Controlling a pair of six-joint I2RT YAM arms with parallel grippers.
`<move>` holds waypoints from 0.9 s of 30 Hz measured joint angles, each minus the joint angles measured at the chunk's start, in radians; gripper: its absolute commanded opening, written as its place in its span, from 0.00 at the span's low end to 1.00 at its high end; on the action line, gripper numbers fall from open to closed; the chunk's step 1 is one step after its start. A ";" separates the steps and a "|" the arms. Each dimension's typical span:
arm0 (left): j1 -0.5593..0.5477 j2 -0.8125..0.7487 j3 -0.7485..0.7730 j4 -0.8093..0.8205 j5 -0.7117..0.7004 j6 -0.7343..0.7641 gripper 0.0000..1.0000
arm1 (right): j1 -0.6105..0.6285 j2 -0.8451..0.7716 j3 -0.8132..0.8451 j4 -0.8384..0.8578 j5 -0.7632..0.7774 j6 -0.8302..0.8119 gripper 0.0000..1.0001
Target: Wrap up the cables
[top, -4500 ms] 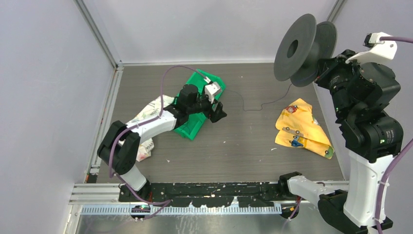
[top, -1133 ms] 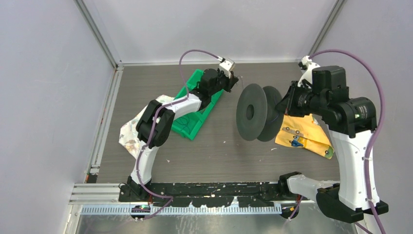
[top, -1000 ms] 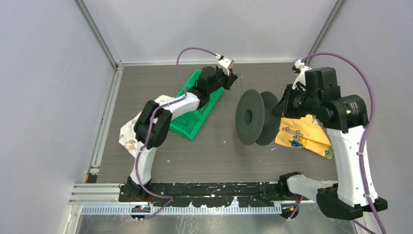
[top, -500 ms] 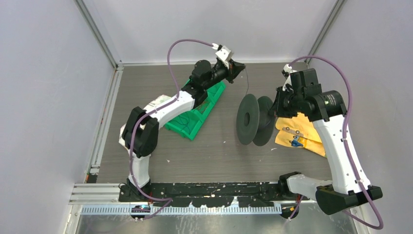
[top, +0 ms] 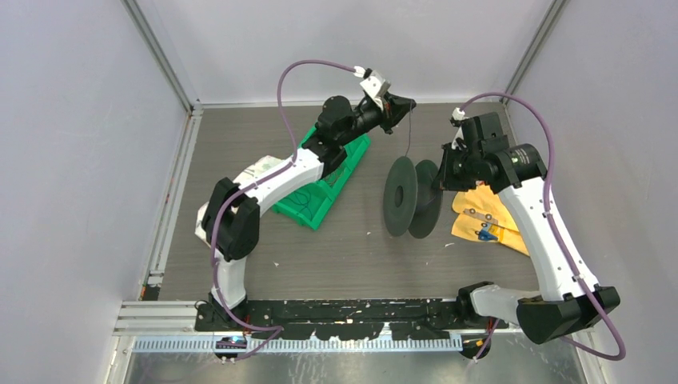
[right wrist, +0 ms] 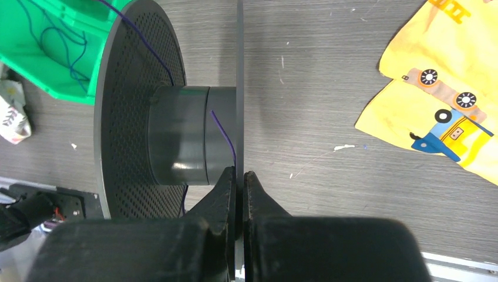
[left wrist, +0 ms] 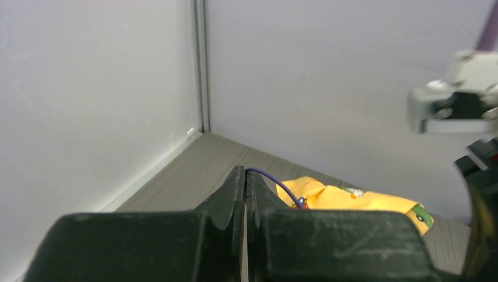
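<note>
My left gripper point(top: 408, 103) hangs high near the back wall, shut on a thin dark cable point(top: 408, 132) that curves down to the black two-flanged spool point(top: 410, 197). The left wrist view shows the cable point(left wrist: 275, 183) curving out of my shut gripper point(left wrist: 245, 175). My right gripper point(top: 442, 173) is shut on the rim of the spool's right flange point(right wrist: 239, 88) and holds the spool on edge. In the right wrist view my gripper point(right wrist: 239, 176) pinches that flange, and a strand of cable point(right wrist: 225, 136) crosses the hub point(right wrist: 179, 135). More cable point(right wrist: 70, 56) lies in the green bin point(right wrist: 41, 76).
The green bin point(top: 318, 190) lies left of the spool, under my left arm. A yellow printed cloth point(top: 489, 221) lies to the right of the spool. A white patterned cloth point(right wrist: 12, 120) sits to the left of the bin. Walls enclose the back and both sides.
My left gripper has swung up and right along the back wall, drawing the cable along. My right arm has brought the spool down and slightly left.
</note>
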 measured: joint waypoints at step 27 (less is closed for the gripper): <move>-0.196 -0.114 -0.123 -0.098 0.055 0.197 0.00 | -0.075 0.144 -0.099 0.262 0.153 0.203 0.00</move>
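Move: The left hand holds the purple cable high over the far side of the grey spool, whose middle lies about 14 cm back, 2 cm right and 16 cm below it. The right hand grips the spool's right flange by the rim, with the spool's middle some 3 cm ahead, 5 cm left and 6 cm below. From the left hand the green bin lies about 22 cm left, 4 cm ahead and 34 cm down; the yellow cloth is around 10 cm ahead of the right hand, 18 cm right and 25 cm down. The left hand, still pinching the purple cable, sweeps back about 11 cm and some 5 cm right, rising slightly and then sinking, to bring the cable over the top of the spool from its far side to its near side while the wrist turns a little clockwise. Against it the right hand keeps its shut grip on the flange rim and carries the spool forward about 8 cm and down about 4 cm, turning it some 20 degrees clockwise, so that the spool passes under the left hand. ##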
